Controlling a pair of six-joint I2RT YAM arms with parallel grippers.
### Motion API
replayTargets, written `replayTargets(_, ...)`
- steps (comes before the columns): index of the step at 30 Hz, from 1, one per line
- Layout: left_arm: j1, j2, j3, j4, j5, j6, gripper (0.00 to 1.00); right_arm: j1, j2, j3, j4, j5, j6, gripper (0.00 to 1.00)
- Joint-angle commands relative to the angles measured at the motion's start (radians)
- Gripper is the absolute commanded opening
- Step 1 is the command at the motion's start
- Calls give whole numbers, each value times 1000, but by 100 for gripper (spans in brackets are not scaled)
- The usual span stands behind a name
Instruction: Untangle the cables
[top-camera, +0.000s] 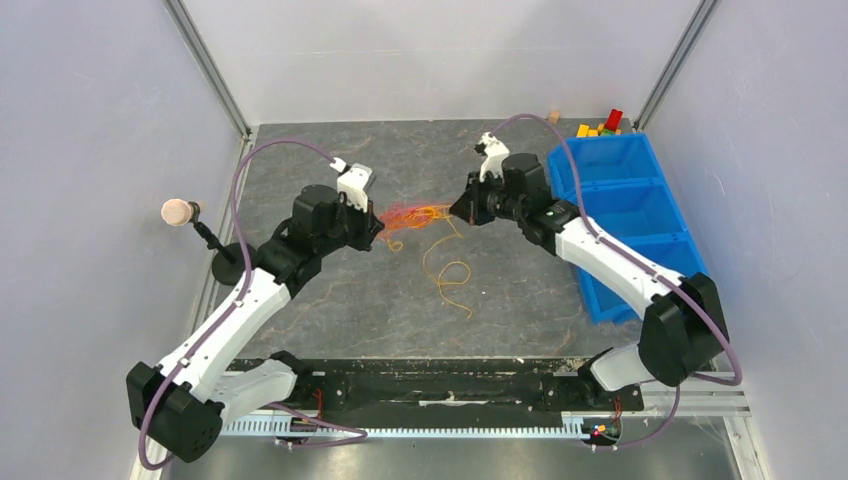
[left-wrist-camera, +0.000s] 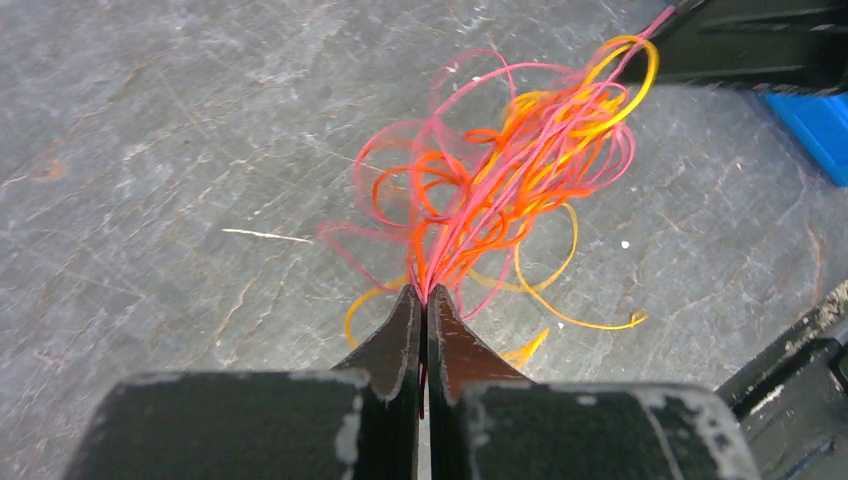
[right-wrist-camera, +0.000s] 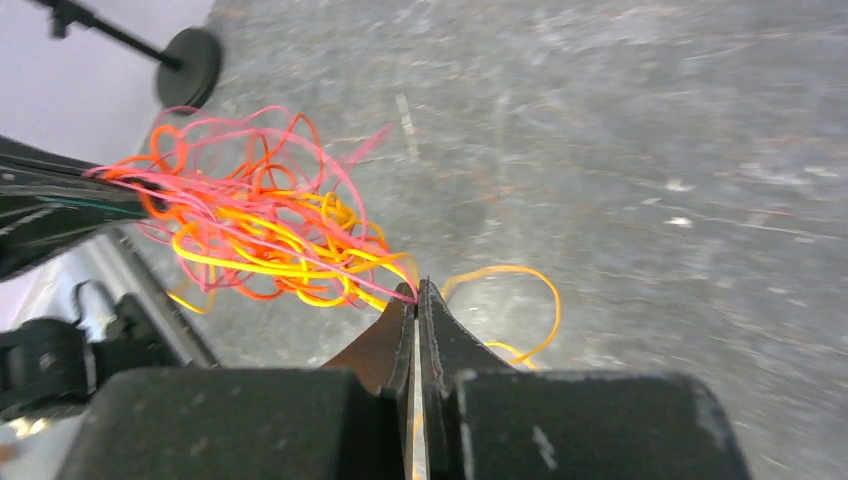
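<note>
The cables (top-camera: 412, 215) are a tangle of thin red, orange and yellow wires stretched between my two grippers above the middle of the table. My left gripper (top-camera: 378, 226) is shut on the left end of the bundle; in the left wrist view the cables (left-wrist-camera: 505, 180) fan out from the tips of the left gripper (left-wrist-camera: 426, 292). My right gripper (top-camera: 458, 208) is shut on strands at the right end; the right gripper (right-wrist-camera: 415, 290) pinches pink and yellow wires of the cables (right-wrist-camera: 265, 225). One orange-yellow strand (top-camera: 452, 280) hangs in loops down onto the table.
A blue divided bin (top-camera: 625, 220) stands at the right. Small coloured blocks (top-camera: 600, 125) lie at the back right. A stand with a round pink head (top-camera: 180, 212) sits at the left edge. The tabletop (top-camera: 330, 300) is grey stone-like.
</note>
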Motion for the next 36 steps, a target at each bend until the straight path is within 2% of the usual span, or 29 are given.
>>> replayTargets(1,76,-46,-9,-50,-30,-36,2,-90,-86,-15,-96,268,-139,0)
replayTargets(6,130,-43,-14,-87,-67,-16,2,-164,-118,-48,-122,324,-196,0)
replayTargets(10,241,-17,-33,-101,-74,3,2,-239,-151,-66,-153,316,-237,0)
replayTargets(13,327,29,-42,-115,-37,22,2,-300,-176,-75,-168,308,-271,0)
replayTargets(15,341,67,-39,-135,19,56,2,-326,-187,-78,-181,281,-283,0)
replayTargets(18,341,96,-43,-143,195,83,2,-322,-182,-107,-183,116,-292,0)
replayTargets(21,329,102,-50,-108,387,88,2,-302,-134,-119,-172,-183,-287,0)
replayTargets(22,329,103,-48,-91,452,80,2,-292,-131,-133,-137,-258,-264,10)
replayTargets(24,322,98,-49,-60,571,69,2,-251,-132,-135,-69,-326,-252,41)
replayTargets(26,300,96,-43,-42,639,69,2,-193,-115,-104,-36,-372,-250,64)
replayTargets(30,253,119,-26,-10,796,60,2,-61,-59,-37,2,-374,-269,81)
replayTargets(31,245,129,-22,2,847,48,2,-32,-43,-37,29,-370,-267,94)
replayTargets(32,233,139,-18,19,877,33,2,-8,-27,-38,52,-365,-265,98)
replayTargets(36,177,141,0,63,913,-2,2,68,48,-28,129,-389,-264,98)
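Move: The cable tangle is stretched between the two shut grippers: its middle is roughly 6 cm to the right of the left hand, 2 cm ahead and about 1 cm below it. From the right hand it lies some 6 cm left, 2 cm back and 1 cm below. The loose yellow loop rests on the table straight behind the right hand, about 14 cm back and 16 cm below. Gripping the tangle, both hands yank apart, left about 11 cm, right 18, then swing inward, right fingers opening. ##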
